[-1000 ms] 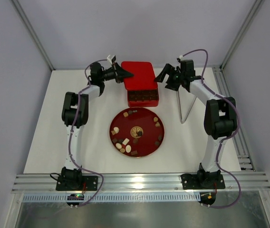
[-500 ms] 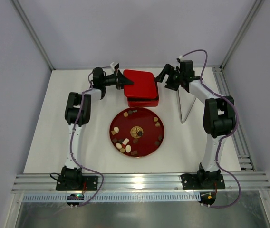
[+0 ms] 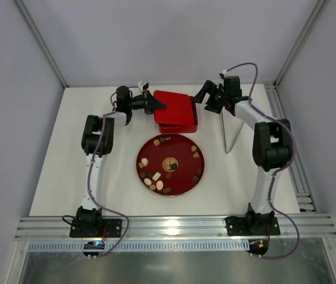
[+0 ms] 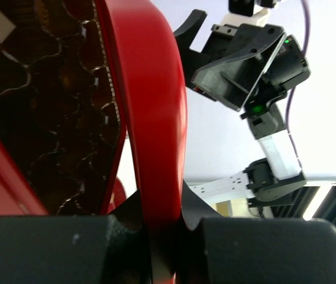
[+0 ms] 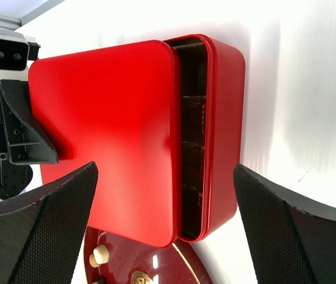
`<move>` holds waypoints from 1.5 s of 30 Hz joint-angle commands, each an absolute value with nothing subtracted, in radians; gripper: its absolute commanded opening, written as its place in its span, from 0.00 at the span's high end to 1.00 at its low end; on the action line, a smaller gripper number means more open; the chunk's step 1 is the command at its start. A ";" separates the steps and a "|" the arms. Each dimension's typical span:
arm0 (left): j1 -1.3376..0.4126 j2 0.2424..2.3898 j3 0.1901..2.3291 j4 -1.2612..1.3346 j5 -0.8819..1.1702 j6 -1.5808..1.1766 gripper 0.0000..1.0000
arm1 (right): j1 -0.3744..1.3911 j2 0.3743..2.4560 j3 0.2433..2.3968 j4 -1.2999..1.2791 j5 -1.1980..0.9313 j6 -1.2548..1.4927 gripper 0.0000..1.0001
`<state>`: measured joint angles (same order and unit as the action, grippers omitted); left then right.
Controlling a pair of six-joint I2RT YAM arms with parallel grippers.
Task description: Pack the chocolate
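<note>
Several pieces of chocolate point(image 3: 155, 177), cream and brown, lie round the rim of a round red plate point(image 3: 184, 175); one cream piece point(image 5: 99, 255) shows in the right wrist view. Behind the plate stands a red box point(image 3: 181, 128) lined with a dark paper tray point(image 5: 191, 142). My left gripper point(image 3: 157, 105) is shut on the left edge of the red lid point(image 3: 174, 106), which is tilted over the box and covers nearly all of it. The lid's edge point(image 4: 153, 118) runs between the jaws. My right gripper point(image 3: 202, 94) hovers open at the box's back right, touching nothing.
A thin metal V-shaped rod point(image 3: 230, 133) lies on the white table right of the box, under the right forearm. A gold emblem point(image 3: 170, 164) marks the plate's centre. Frame posts stand at the back corners, and a rail runs along the right edge.
The lid, held by my left gripper, has swung from behind the box to over it, hiding the front row of compartments. The right gripper has hardly moved.
</note>
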<state>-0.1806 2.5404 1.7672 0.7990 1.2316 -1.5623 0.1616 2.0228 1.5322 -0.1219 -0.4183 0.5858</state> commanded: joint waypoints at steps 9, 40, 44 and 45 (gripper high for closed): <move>-0.170 2.493 1.842 0.294 1.212 -1.149 0.84 | 0.172 2.034 1.529 -0.064 -0.433 0.588 0.05; -0.156 2.433 2.022 -0.457 1.042 -0.628 0.37 | 0.179 2.031 1.499 -0.043 -0.433 0.591 0.06; -0.155 2.427 2.042 -0.515 1.014 -0.584 0.34 | 0.181 2.026 1.490 -0.037 -0.434 0.592 0.05; -0.155 2.425 2.043 -0.520 1.012 -0.583 0.34 | 0.181 2.026 1.486 -0.035 -0.436 0.595 0.06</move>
<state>-0.1696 2.4577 2.0209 -0.4091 1.0771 -0.6632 0.1749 2.0323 1.4937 -0.0818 -0.4255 0.5884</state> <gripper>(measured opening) 0.652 0.944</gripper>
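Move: The left gripper still pinches the red lid by its left edge. The chocolate box it goes onto has its middle about 10 cm to the right, 2 cm back and 8 cm below. The round tray lies some 7 cm right and 24 cm back, about 11 cm down; the tongs lie roughly 23 cm right of the box and 9 cm nearer. From the idle right gripper, the box sits about 12 cm left, 3 cm back and 7 cm below. Lower the left gripper about 4 cm so the pinched lid comes down onto the box, then open the fingers wide to let go of the lid's left edge. While opening, ease up a little over 1 cm, tip the fingertips down some 20 degrees, and draw about 2 cm left, away from the box. ##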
